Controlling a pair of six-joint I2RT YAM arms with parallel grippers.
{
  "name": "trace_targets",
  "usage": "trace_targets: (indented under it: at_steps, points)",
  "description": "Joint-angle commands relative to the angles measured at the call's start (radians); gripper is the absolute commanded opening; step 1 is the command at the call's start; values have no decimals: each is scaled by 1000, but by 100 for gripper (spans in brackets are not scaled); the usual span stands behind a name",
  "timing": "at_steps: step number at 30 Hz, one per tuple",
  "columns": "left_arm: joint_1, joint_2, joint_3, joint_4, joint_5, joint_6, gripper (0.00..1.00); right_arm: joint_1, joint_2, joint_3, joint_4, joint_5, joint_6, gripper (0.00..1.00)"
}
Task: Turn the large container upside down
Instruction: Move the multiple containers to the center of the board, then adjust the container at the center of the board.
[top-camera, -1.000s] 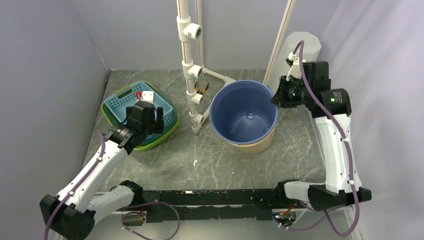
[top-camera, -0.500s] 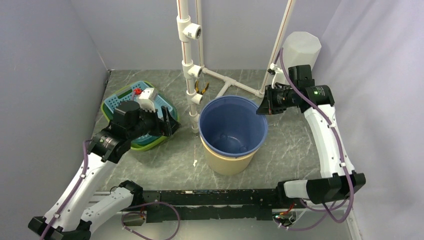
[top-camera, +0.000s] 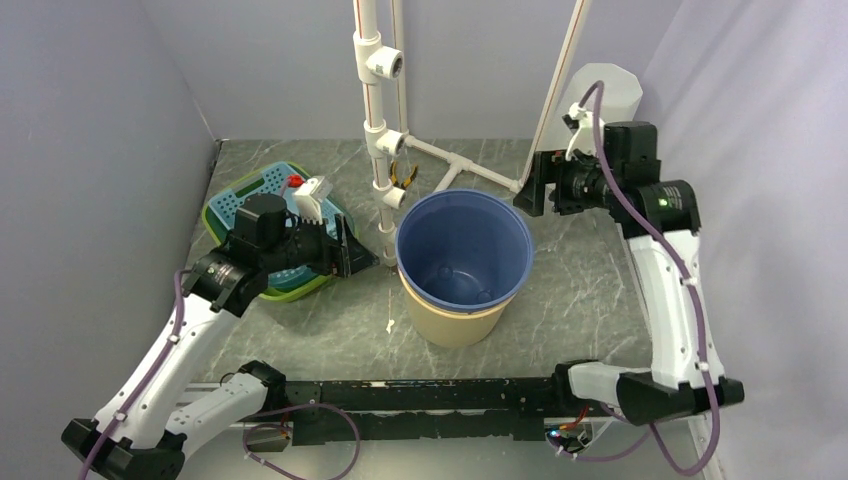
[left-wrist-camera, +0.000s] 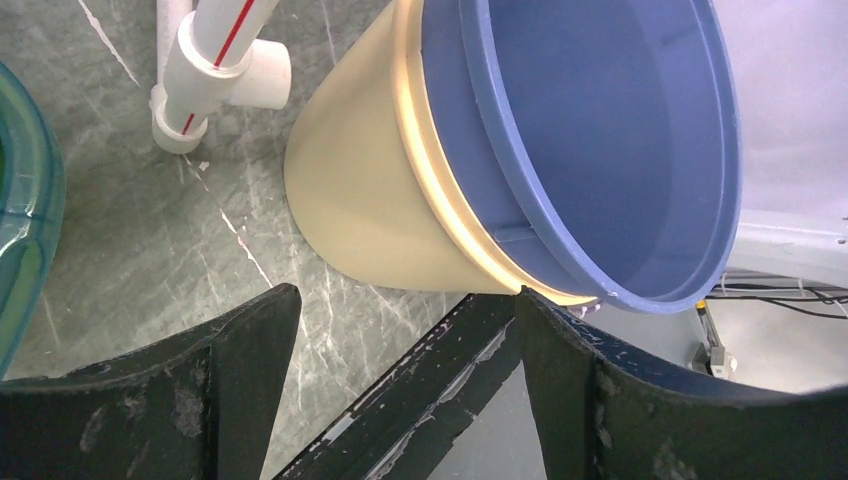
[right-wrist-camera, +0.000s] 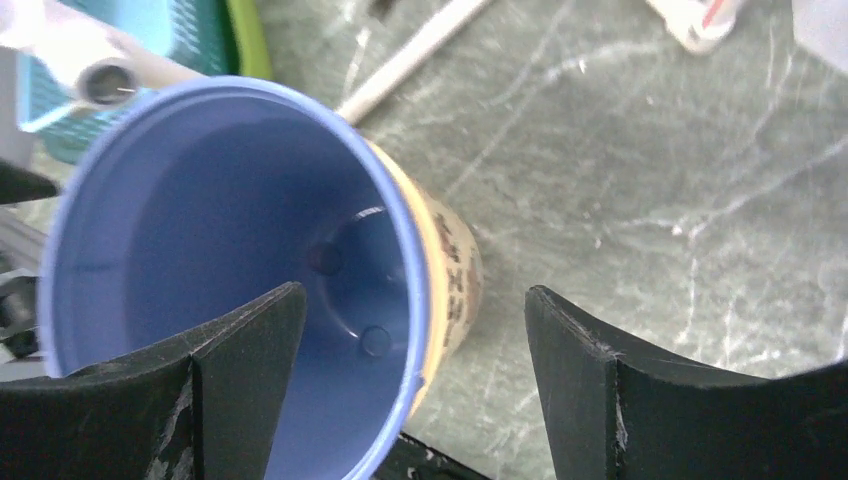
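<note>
The large container (top-camera: 463, 265) is a blue tub nested in a cream outer one, standing mouth up at the table's middle. My right gripper (top-camera: 533, 192) hovers open just beyond its far-right rim, holding nothing. In the right wrist view the blue rim (right-wrist-camera: 400, 230) runs between the spread fingers of that gripper (right-wrist-camera: 415, 292), apart from both. My left gripper (top-camera: 352, 256) is open, level with the container's left side and a short way off. The left wrist view shows the cream wall (left-wrist-camera: 360, 190) ahead of the open left gripper (left-wrist-camera: 402, 295).
A green and teal basket (top-camera: 232, 208) sits under the left arm at the left. A white pipe frame (top-camera: 385, 150) stands just behind and left of the container, one pipe running along the table to the back right. A white block (top-camera: 610, 90) stands at the back right. A black rail (top-camera: 420, 390) edges the front.
The right gripper was shut on the container's rim and has opened and drawn back. The container went from tilted at the back to upright nearer the front left. The left gripper moved right toward it.
</note>
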Motion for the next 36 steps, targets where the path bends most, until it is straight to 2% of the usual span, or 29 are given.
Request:
trace_targets:
  at_steps: [1,4,10,13,19,22,28,36]
  points:
    - [2,6,-8,56,39,-28,84,48,-83,97,56,-102,32,84]
    - [2,17,-29,73,27,-54,84,223,-58,122,41,-43,33,84]
    - [2,37,-35,78,-6,-75,84,649,55,142,0,212,-11,80]
    - [2,47,-35,75,-13,-93,84,763,86,168,25,234,-35,79]
    - [2,51,-70,110,12,-134,84,913,146,197,14,244,-81,73]
    - [2,53,-79,92,20,-138,84,963,170,188,-5,276,-106,67]
    - [2,30,-110,92,34,-171,85,979,187,168,-11,295,-114,60]
    - [2,-17,-200,177,139,-285,85,983,195,117,4,310,-109,52]
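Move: The nested blue-and-beige containers stand about 13 cm to the right hand's left and 10 cm nearer the base, their middle roughly 15 cm below it. The white container is some 13 cm farther out and 10 cm to that hand's right. From the left hand, the nested containers lie about 19 cm right and 2 cm ahead, middle 10 cm lower; the basket stack lies about 15 cm left and 4 cm ahead. Right hand swings 25 cm left and back over the nested containers, fingers narrowing; left hand sinks 5 cm. ##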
